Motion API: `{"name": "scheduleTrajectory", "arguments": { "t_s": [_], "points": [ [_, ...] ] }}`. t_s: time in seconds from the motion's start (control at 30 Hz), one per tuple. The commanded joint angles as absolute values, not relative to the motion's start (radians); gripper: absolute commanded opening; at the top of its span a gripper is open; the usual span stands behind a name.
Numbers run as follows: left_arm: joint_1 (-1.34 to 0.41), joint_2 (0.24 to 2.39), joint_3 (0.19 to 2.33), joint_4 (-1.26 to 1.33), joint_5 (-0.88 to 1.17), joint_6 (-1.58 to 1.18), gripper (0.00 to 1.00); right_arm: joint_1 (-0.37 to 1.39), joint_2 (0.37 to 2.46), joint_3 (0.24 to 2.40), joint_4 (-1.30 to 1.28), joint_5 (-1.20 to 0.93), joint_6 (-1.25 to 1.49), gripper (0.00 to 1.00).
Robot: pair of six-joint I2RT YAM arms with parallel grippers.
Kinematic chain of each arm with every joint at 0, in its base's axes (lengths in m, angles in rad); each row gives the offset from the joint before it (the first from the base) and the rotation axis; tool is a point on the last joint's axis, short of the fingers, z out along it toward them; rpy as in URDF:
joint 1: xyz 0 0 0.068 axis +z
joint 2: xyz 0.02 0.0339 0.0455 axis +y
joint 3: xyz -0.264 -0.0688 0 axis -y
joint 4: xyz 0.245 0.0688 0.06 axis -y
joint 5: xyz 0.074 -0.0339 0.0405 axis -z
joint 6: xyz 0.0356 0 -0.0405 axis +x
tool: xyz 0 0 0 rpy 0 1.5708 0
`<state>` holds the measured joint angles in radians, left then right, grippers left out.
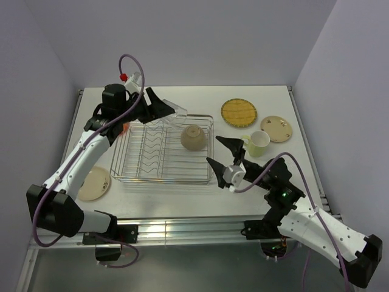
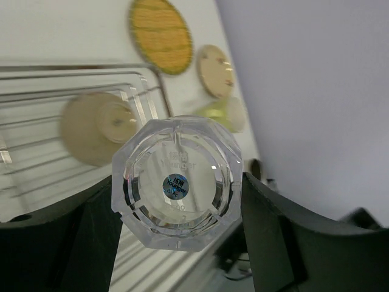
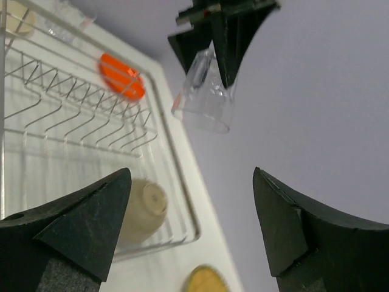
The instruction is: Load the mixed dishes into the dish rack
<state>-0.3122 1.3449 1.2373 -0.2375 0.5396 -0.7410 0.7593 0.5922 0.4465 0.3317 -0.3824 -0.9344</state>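
Note:
The dish rack [image 1: 164, 180] is a silver wire basket in the middle of the table. A beige bowl [image 1: 193, 137] lies upside down in its right end. My left gripper [image 1: 163, 108] is shut on a clear plastic cup [image 1: 176, 110] above the rack's back edge. In the left wrist view the cup's base [image 2: 176, 182] fills the gap between both fingers. My right gripper [image 1: 223, 153] stands open and empty just right of the rack, near the pale green mug [image 1: 256, 144]. The right wrist view shows the bowl [image 3: 143, 210], the held cup [image 3: 206, 97] and an orange plate [image 3: 121, 76].
A yellow woven plate [image 1: 239, 112] and a tan plate [image 1: 276, 128] lie at the back right. A cream plate [image 1: 94, 184] lies left of the rack, by the left arm. The orange plate [image 1: 126, 126] is mostly hidden behind that arm. Walls close in on three sides.

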Motion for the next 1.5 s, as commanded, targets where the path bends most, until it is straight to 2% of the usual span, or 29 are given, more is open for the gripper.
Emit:
{"name": "scheduleTrajectory", "arguments": {
  "t_s": [0.0,0.17,0.43,0.67,0.97,1.47],
  "points": [
    [-0.325,1.387,1.307,-0.376,0.344,-0.501,0.00,0.704,0.571,0.545,0.062,-0.319,-0.700,0.88],
    [-0.376,1.448,1.336,-0.417,0.244,-0.384,0.00,0.563,0.558,0.586,-0.090,-0.437,-0.554,0.88],
    [-0.491,1.542,1.373,-0.420,0.115,-0.227,0.00,0.394,0.552,0.591,-0.121,-0.505,-0.462,0.89],
    [-0.563,1.588,1.384,-0.431,0.133,-0.126,0.00,0.341,0.554,0.588,-0.110,-0.508,-0.430,0.89],
    [-0.676,1.569,1.310,-0.388,0.262,-0.080,0.00,0.295,0.561,0.580,-0.083,-0.505,-0.405,0.89],
    [-0.788,1.700,1.331,-0.322,0.132,-0.101,0.01,0.256,0.531,0.577,-0.120,-0.509,-0.379,0.89]
  ]
}}
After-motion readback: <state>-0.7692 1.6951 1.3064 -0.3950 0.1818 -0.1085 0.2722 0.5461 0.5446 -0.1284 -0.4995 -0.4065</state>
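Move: The clear glass, already in the left fingers, is bound for the free floor at the rack's right end: about 6 cm back, 11 cm to the right and 22 cm below the left hand. The upturned bowl stands about 8 cm forward and 4 cm left of that spot; the plate slots lie level with the left hand, 10 cm left and 25 cm below. From the right hand the spot is some 10 cm ahead, 5 cm left and 23 cm below. The glass, still gripped between the left fingers, is first lowered steeply while the hand tips its fingers downward, then carried right and a little back, and lowered again beside the bowl: about 17 cm down and 10 cm right in all. The empty right hand, open, withdraws about 9 cm right, also sinking and going slightly forward as its fingers tip down some 40 degrees. ##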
